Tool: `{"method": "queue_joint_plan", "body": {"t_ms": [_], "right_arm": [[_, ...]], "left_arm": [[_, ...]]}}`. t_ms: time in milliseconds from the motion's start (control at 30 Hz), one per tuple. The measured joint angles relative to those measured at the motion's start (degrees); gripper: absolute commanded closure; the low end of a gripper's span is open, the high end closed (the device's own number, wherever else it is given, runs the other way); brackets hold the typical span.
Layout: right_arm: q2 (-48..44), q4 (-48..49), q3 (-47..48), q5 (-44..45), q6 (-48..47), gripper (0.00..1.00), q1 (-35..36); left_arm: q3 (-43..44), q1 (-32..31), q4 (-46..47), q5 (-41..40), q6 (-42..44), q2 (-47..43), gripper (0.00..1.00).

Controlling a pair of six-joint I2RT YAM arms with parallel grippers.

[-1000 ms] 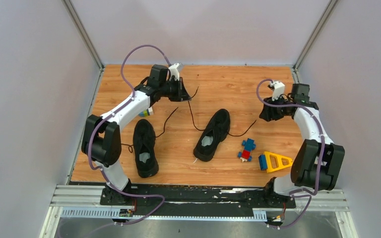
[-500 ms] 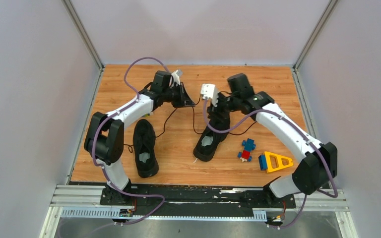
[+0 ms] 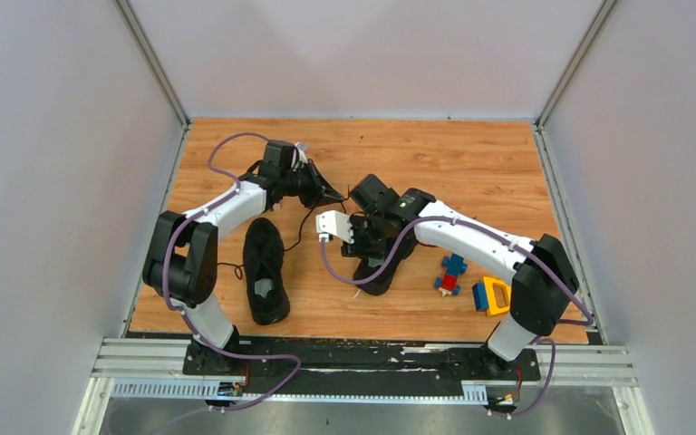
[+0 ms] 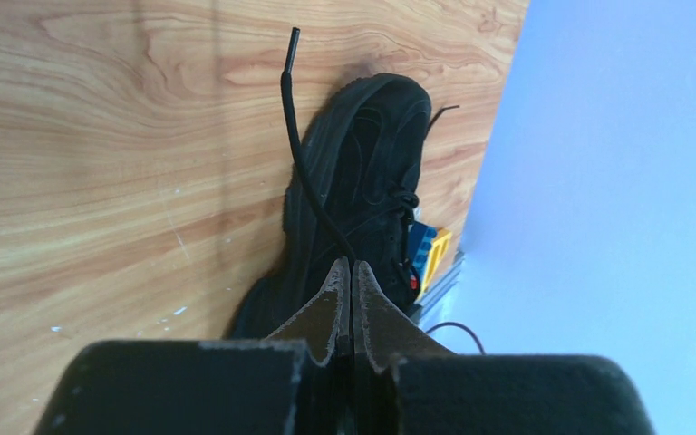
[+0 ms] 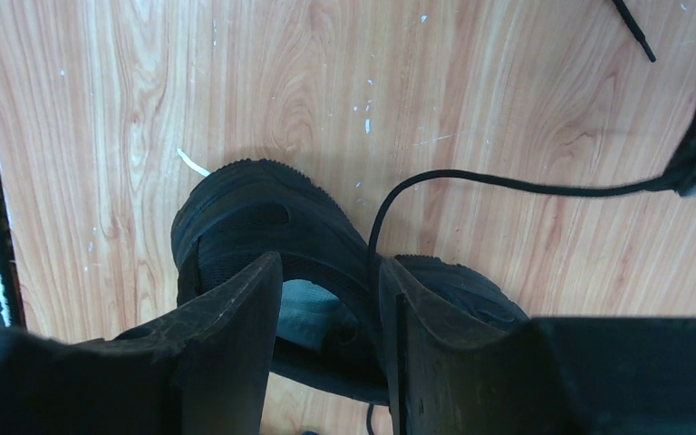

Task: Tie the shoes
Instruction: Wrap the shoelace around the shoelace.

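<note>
Two black shoes lie on the wooden table. The left shoe (image 3: 265, 267) lies free, while my right arm covers most of the right shoe (image 3: 376, 276). My left gripper (image 3: 333, 193) is shut on the right shoe's thin black lace (image 5: 507, 184). The lace's free end (image 4: 294, 36) sticks out past the pinched tips (image 4: 352, 265). My right gripper (image 5: 326, 272) hangs open just over the right shoe's (image 5: 263, 208) heel opening. The pale insole (image 5: 308, 313) shows between the fingers, and the lace rises along the right finger (image 5: 417, 308).
A blue-red toy block (image 3: 453, 272) and a yellow triangle piece (image 3: 494, 294) lie right of the right shoe, under my right forearm. The left shoe's own lace (image 3: 301, 234) trails loose across the wood. Pale walls enclose the table on three sides.
My right arm swung from the table's right side across to the right shoe and came over it, jaws open. My left gripper moved a little nearer and lower with the lace.
</note>
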Motion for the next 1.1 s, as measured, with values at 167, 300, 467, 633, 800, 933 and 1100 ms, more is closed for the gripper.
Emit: {"method": "queue_joint_plan", "body": {"t_ms": [167,300,467,633,800,933,1100], "right_arm": [[1.7,-0.5,0.0,4.9,-1.4,0.60,2.8],[4.3,-0.3,0.5,7.5,-1.5,0.64,3.7],[7.4,-0.2,2.2,9.2,-1.1,0.64,3.7],[9.4,0.3,2.8,10.7,-0.2,0.77,3.8],[10.4,1.0,2.9,12.0,1.4,1.00,4.0],[9.7,1.5,3.6,12.1,2.8,1.00,4.0],[3.5,2.0,3.5,8.7,5.5,1.00,2.4]], "left_arm": [[-1.0,0.0,1.3,1.4,-4.5,0.0,1.00],[-2.3,0.1,1.6,1.9,-6.6,-0.6,1.00],[-2.9,0.6,1.8,2.5,-8.1,-1.8,1.00],[-2.9,1.2,2.1,2.7,-8.5,-2.6,1.00],[-3.4,1.8,2.1,2.7,-8.5,-2.7,1.00],[-4.0,1.9,2.1,2.6,-7.5,-2.8,0.66],[-4.7,2.0,3.4,1.6,1.2,-3.8,0.50]]}}
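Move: The stretch of shoelace to be caught runs over the near part of the right shoe, some 5 cm below the open right hand, about 2 cm ahead and 1 cm to its left. The right shoe's middle lies roughly 3 cm ahead, 7 cm to the right and 9 cm down. From the left hand, which holds this lace near its tip, that stretch is about 11 cm back, 3 cm right and 6 cm lower; the left shoe is some 14 cm back, 17 cm left and 10 cm down. The lace stretched between the left fingers and the right shoe is caught by the right hand, which sinks about 5 cm onto it, drifting a little forward, shuts its fingers to pinch it, then draws it up nearly 4 cm. The left hand stays almost in place, keeps its pinch near the lace's tip and only at the very end opens to let go. ##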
